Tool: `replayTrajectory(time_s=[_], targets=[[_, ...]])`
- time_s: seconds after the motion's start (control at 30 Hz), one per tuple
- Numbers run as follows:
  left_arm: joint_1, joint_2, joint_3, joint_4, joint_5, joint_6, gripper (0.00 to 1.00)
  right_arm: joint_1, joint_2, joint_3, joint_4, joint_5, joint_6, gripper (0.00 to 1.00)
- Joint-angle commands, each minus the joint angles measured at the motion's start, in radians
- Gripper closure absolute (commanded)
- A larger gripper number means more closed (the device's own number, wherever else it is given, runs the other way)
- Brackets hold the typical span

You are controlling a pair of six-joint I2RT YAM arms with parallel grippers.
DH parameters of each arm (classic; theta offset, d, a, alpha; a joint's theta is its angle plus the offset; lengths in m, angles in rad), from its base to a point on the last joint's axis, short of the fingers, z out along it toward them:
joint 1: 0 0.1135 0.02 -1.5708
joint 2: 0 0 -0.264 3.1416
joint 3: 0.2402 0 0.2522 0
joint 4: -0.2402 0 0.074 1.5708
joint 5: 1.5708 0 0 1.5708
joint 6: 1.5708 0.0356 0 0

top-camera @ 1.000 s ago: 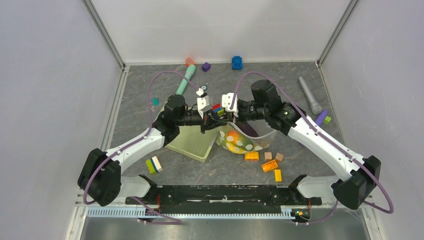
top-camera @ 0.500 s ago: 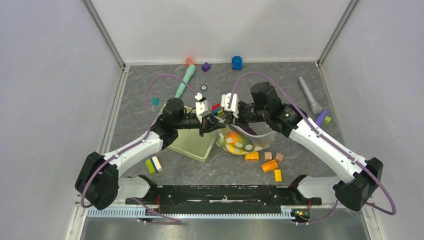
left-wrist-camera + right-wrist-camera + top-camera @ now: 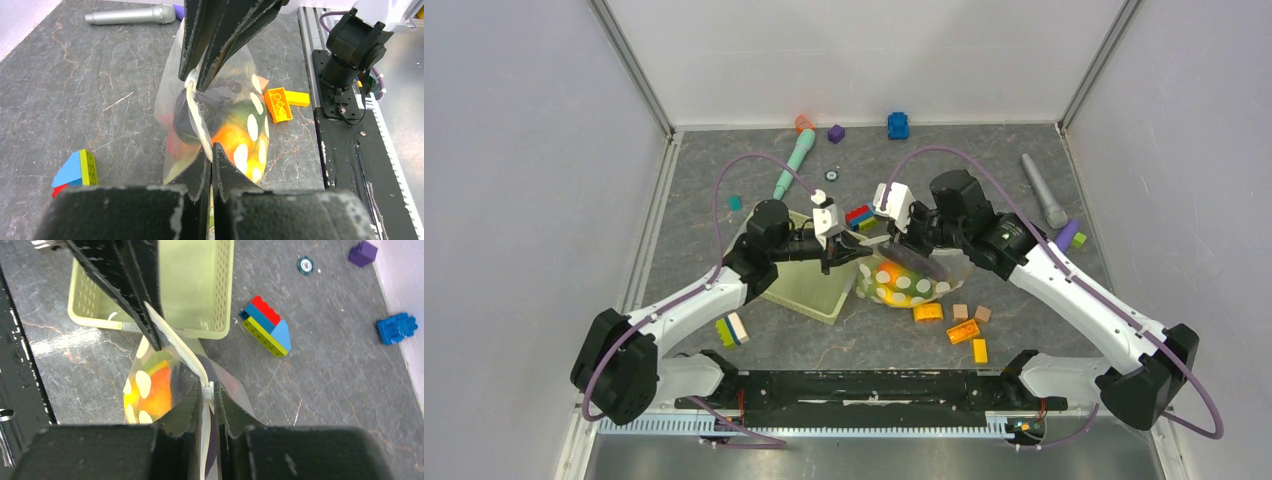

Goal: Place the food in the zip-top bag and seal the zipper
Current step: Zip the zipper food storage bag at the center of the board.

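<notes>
The zip-top bag (image 3: 906,284) hangs between both grippers over the table, holding the food: an orange-green mango (image 3: 230,140), a dark eggplant (image 3: 185,122) and something red. My left gripper (image 3: 854,252) is shut on the left end of the zipper (image 3: 196,112); its fingertips (image 3: 211,152) pinch the whitish strip. My right gripper (image 3: 896,240) is shut on the zipper farther right, its tips (image 3: 207,392) clamped round the small white slider. In the right wrist view the strip (image 3: 180,350) runs taut from the left gripper's fingers (image 3: 145,325) to mine.
The pale green lattice basket (image 3: 809,285) lies just left of the bag, above it in the right wrist view (image 3: 200,290). Orange and tan blocks (image 3: 959,325) lie in front of the bag. A multicolour block (image 3: 857,216), teal stick (image 3: 794,162) and grey microphone (image 3: 1044,190) lie behind.
The grippers, close together a second ago, have drawn apart: the right one moved right along the zipper and the left one back slightly. The bag's loose right flap has drawn in.
</notes>
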Motion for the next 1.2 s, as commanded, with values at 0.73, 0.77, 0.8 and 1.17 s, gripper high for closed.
replayTrajectory(time_s=[0.73,0.77,0.8,1.17], targets=[[-0.002,-0.123,-0.065,0.045,-0.080,0.081,0.98,-0.016,-0.085,-0.097,-0.102,0.607,0.179,1.00],[-0.002,-0.127,-0.068,0.046,-0.085,0.080,0.98,-0.016,-0.083,-0.097,-0.111,0.631,0.187,1.00],[-0.002,-0.129,-0.070,0.044,-0.089,0.082,0.98,-0.016,-0.080,-0.098,-0.120,0.652,0.192,1.00],[-0.002,-0.151,-0.086,0.043,-0.114,0.091,0.98,-0.017,-0.093,-0.151,-0.133,0.849,0.279,1.00]])
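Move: The right hand holds the zipper slider; the zipper's open right end lies about 16 cm to its right, 2 cm back and 5 cm lower. The food sags in the bag about 11 cm below this hand, 4 cm right and 3 cm back; the red-blue-green blocks stand 12 cm ahead, 4 cm left, 18 cm down. From the left hand, pinching the zipper's left end, the slider is about 5 cm right and 1 cm ahead, level with it. Draw the slider with the right gripper about 9 cm to the right along the zipper, away from the left gripper, sinking some 3 cm and easing slightly forward while turning the wrist about 35 degrees clockwise. Keep both grips shut; let the left hold the zipper's left end and edge 1.5 cm left against the pull. ##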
